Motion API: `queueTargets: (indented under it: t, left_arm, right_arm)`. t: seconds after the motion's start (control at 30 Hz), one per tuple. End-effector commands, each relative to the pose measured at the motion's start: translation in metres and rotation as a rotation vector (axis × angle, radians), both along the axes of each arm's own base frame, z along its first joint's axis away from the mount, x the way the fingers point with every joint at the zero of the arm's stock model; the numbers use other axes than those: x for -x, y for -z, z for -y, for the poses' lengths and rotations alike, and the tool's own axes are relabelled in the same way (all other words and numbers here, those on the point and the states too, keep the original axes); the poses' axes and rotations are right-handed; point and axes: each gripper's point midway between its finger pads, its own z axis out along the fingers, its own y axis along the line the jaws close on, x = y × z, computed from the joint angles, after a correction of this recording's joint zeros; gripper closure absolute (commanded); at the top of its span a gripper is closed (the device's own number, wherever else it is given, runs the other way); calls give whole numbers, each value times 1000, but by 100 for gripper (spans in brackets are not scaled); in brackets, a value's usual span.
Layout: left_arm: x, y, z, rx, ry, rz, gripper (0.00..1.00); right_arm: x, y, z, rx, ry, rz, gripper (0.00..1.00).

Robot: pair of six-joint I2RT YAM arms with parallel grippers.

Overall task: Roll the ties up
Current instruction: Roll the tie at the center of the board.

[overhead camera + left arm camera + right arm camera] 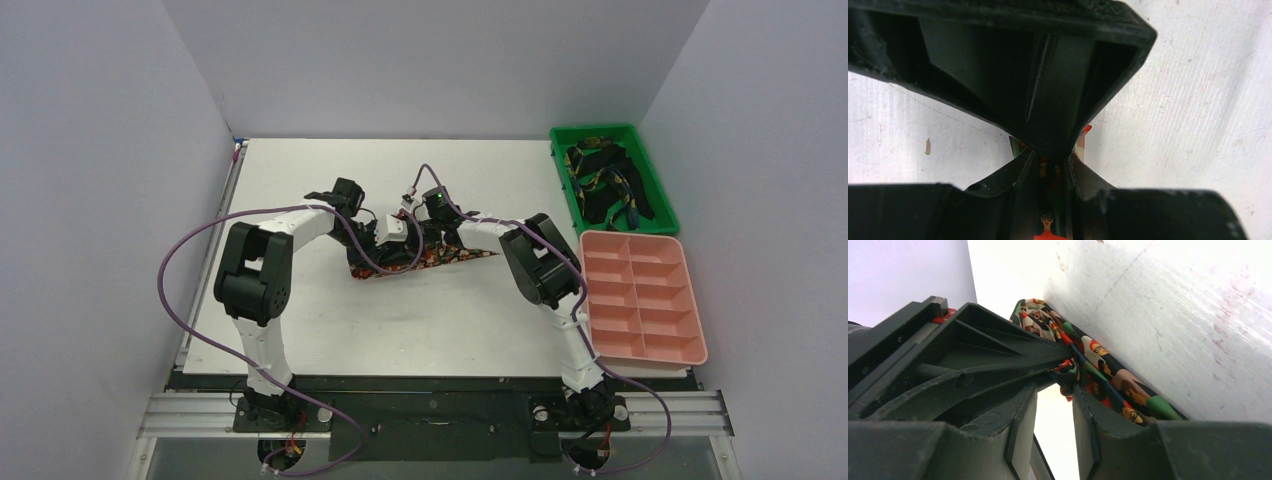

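Note:
A dark tie (462, 256) with a busy red-orange print lies across the middle of the white table (300, 180). Both grippers meet over its left part. My left gripper (390, 250) is shut on the printed fabric. In the left wrist view a strip of that tie (1050, 222) is pinched between the black fingers (1013, 175). My right gripper (1060, 387) stands open with a bright gap between its jaws. A bunched fold of the tie (1098, 357) sits at its fingertips and trails off along the table. In the top view the right gripper (415, 232) is close beside the left one.
At the back right stands a green bin (565, 190) holding more dark patterned ties (605, 180). A pink tray (640, 295) with several compartments sits in front of it. Purple cables (175, 260) loop off both arms. Grey walls enclose the table.

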Motion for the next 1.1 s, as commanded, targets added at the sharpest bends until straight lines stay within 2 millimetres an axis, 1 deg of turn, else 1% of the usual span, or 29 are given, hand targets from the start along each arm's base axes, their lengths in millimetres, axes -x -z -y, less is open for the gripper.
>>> queueTargets:
  t: [0.0,0.1,0.13,0.17,0.2,0.23,0.27,0.3,0.33,0.37,0.4,0.43,0.47,0.53,0.57,0.67,0.77,1.0,1.07]
  left_arm:
    - [-4,-12,9,53,21,33,82]
    - [-5,-12,10,56,17,35,82]
    - [-5,-12,10,56,16,33,82]
    - [-6,-12,11,58,15,32,82]
    - [-5,-12,11,60,15,31,82]
    - [-5,-12,11,61,16,30,82]
    - [-5,-13,12,63,16,31,80]
    - [-6,-14,12,65,18,33,79]
    - [-5,-14,12,65,23,32,73]
    - [-6,-15,10,62,22,36,69]
    - [-6,-18,9,60,24,39,62]
    - [-7,-19,4,58,15,42,59]
    - [-7,-23,1,58,16,44,53]
    - [-7,-28,-9,61,12,51,47]
    - [-9,-29,-15,60,1,53,46]
    - [-3,-31,-29,48,7,60,40]
    - [1,-26,-37,32,11,55,38]
    - [11,-17,-35,36,35,7,39]
    - [15,-14,-37,28,49,-6,40]
  right_arm:
    - [-2,-14,-18,-63,-13,57,74]
    - [1,0,-15,-19,-28,51,75]
    - [5,5,-14,-1,-43,51,74]
    - [5,6,-15,2,-56,72,74]
    - [9,11,-13,28,-60,56,75]
    - [8,13,-13,39,-71,77,78]
    - [9,20,-10,75,-66,69,84]
    - [8,25,-8,91,-70,82,88]
    - [9,30,-5,118,-66,77,95]
    - [11,37,0,151,-77,79,99]
    - [9,43,4,185,-70,93,100]
    - [11,48,11,223,-83,100,100]
    - [7,52,16,258,-72,117,100]
    - [5,58,24,303,-79,138,100]
    - [5,61,29,325,-74,137,100]
    - [5,65,33,351,-78,141,100]
    - [5,67,34,359,-76,139,100]
    - [4,67,36,363,-74,141,100]
    - [4,66,36,363,-74,143,100]
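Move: The left fingers hold the gathered fold of the tie near its left end, which lies about 5 cm to this hand's left, level with it fore and aft and 1 cm lower. For the half-open right hand, that fold sits some 1 cm to its left and 2 cm below, with the left end about 7 cm to its left and 4 cm lower. The flat tail's far end lies roughly 26 cm to the right hand's right, 1 cm farther out and 5 cm lower. The right hand sinks about 2.5 cm onto the gathered fold, shutting its fingers on the way so that they pinch the tie, then keeps that grip while tipping its fingertips some 10 degrees more steeply down. As the right fingers close, the left fingers open wide and let go of the fold, then the left hand draws off about 4 cm to the left and 1 cm up towards the tie's left end, stopping with its fingers open on either side of the tie. ##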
